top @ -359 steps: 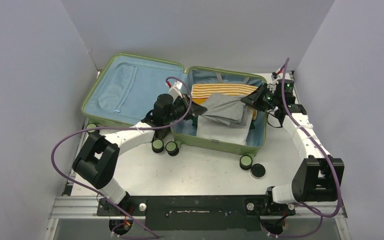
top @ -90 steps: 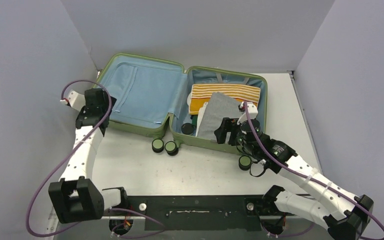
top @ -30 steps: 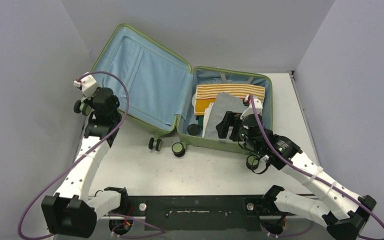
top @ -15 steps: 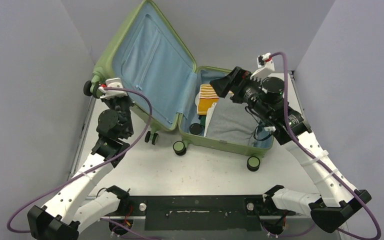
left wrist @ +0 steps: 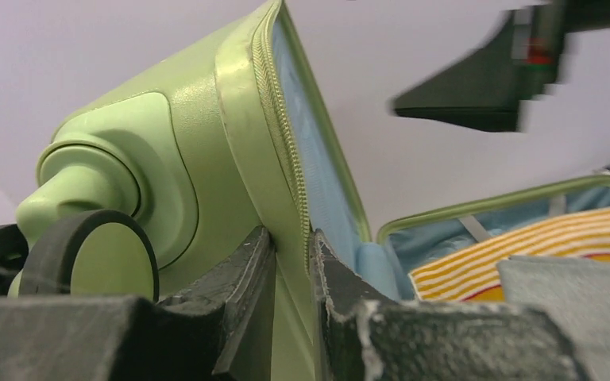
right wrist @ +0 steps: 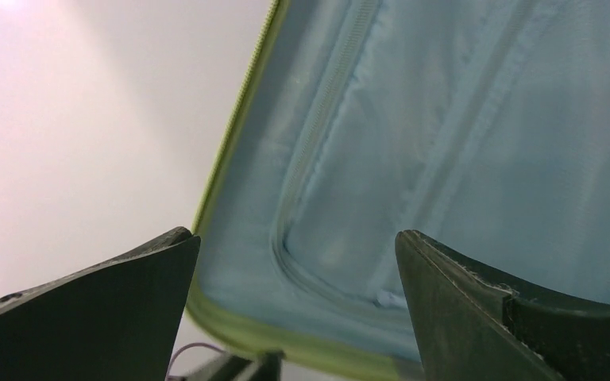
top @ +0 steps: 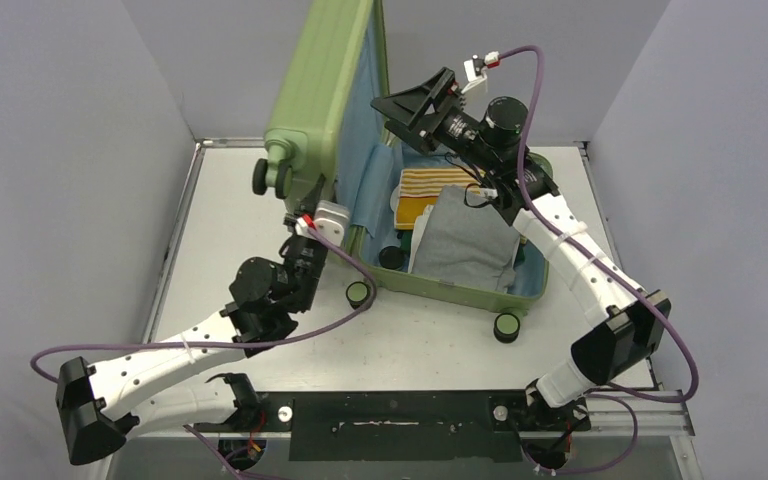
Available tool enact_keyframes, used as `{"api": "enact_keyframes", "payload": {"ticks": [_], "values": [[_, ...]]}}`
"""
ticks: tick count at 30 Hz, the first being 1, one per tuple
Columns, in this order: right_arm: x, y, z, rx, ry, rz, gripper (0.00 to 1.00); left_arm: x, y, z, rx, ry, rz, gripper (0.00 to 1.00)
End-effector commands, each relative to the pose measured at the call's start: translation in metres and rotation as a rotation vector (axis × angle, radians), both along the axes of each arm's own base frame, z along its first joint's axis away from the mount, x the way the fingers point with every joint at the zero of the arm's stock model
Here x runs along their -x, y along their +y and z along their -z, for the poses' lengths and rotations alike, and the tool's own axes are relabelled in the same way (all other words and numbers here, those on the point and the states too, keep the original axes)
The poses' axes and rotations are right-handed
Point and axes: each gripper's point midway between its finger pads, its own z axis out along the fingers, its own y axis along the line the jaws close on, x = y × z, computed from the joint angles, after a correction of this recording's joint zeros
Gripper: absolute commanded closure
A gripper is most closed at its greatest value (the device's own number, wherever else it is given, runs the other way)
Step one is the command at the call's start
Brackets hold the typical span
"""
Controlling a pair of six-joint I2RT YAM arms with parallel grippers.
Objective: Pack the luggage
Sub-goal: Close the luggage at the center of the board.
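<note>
The light-green luggage (top: 315, 90) stands open, its lid raised almost upright over the base (top: 440, 290). Inside the base lie a yellow-striped cloth (top: 435, 183) and a grey cloth (top: 465, 240). My left gripper (top: 312, 228) is shut on the lid's zippered rim (left wrist: 282, 190) beside a lid wheel (left wrist: 95, 258). In the left wrist view the left gripper (left wrist: 290, 238) has one finger on the shell and one on the blue lining. My right gripper (top: 407, 98) hangs open high up, facing the lid's lining (right wrist: 445, 119). Nothing sits between the right gripper's (right wrist: 298, 234) fingers.
A small black round item (top: 392, 257) sits in the base's near-left corner. Two base wheels (top: 358, 294) (top: 506, 327) rest on the white table (top: 220, 200). Grey walls close in on three sides.
The lid has swung up from a slant to nearly upright, carried by my left gripper moving right. My right gripper has shifted left and up toward the lid's inner face.
</note>
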Motion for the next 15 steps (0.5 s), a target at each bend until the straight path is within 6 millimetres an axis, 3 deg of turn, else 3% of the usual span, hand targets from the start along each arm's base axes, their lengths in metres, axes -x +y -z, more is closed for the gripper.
{"api": "enact_keyframes", "payload": {"ticks": [1,6,9,14,15], "values": [[0.028,0.008,-0.071,-0.165,-0.143,-0.118,0.00,0.007,-0.054,0.059,-0.294,0.056,0.089,1.00],[0.024,0.006,-0.070,-0.177,-0.130,-0.135,0.01,0.020,-0.078,0.068,-0.347,0.032,0.108,1.00],[0.023,-0.005,-0.063,-0.154,-0.122,-0.097,0.08,0.022,-0.086,0.075,-0.370,0.033,0.121,1.00],[0.017,-0.034,-0.040,-0.101,-0.058,-0.018,0.56,0.030,-0.093,0.076,-0.357,0.028,0.128,1.00],[0.017,-0.041,-0.035,-0.086,-0.052,0.003,0.62,0.031,-0.092,0.075,-0.352,0.030,0.126,0.87]]}}
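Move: About 24 cm to the right, 13 cm ahead and 33 cm below the left hand lies the middle of the packed luggage half; this hand already pinches the near side rim of the raised lid, whose wheels stand roughly 7 cm to its left and 2 cm ahead. For the open right hand, the lid's free rim is level ahead, some 7 cm left and 3 cm higher; the striped towel lies about 13 cm ahead, 9 cm right, 38 cm below. Swinging the lid over towards the packed half, the left hand keeps its pinch on the rim and goes about 9 cm right, also drawing back and sinking some 4 cm each, its wrist turning slightly clockwise with the left side rising. The right hand stays nearly in place, rising about 2 cm before easing back a little, and half closes its fingers around the arriving free rim, one finger coming onto the outer shell. ##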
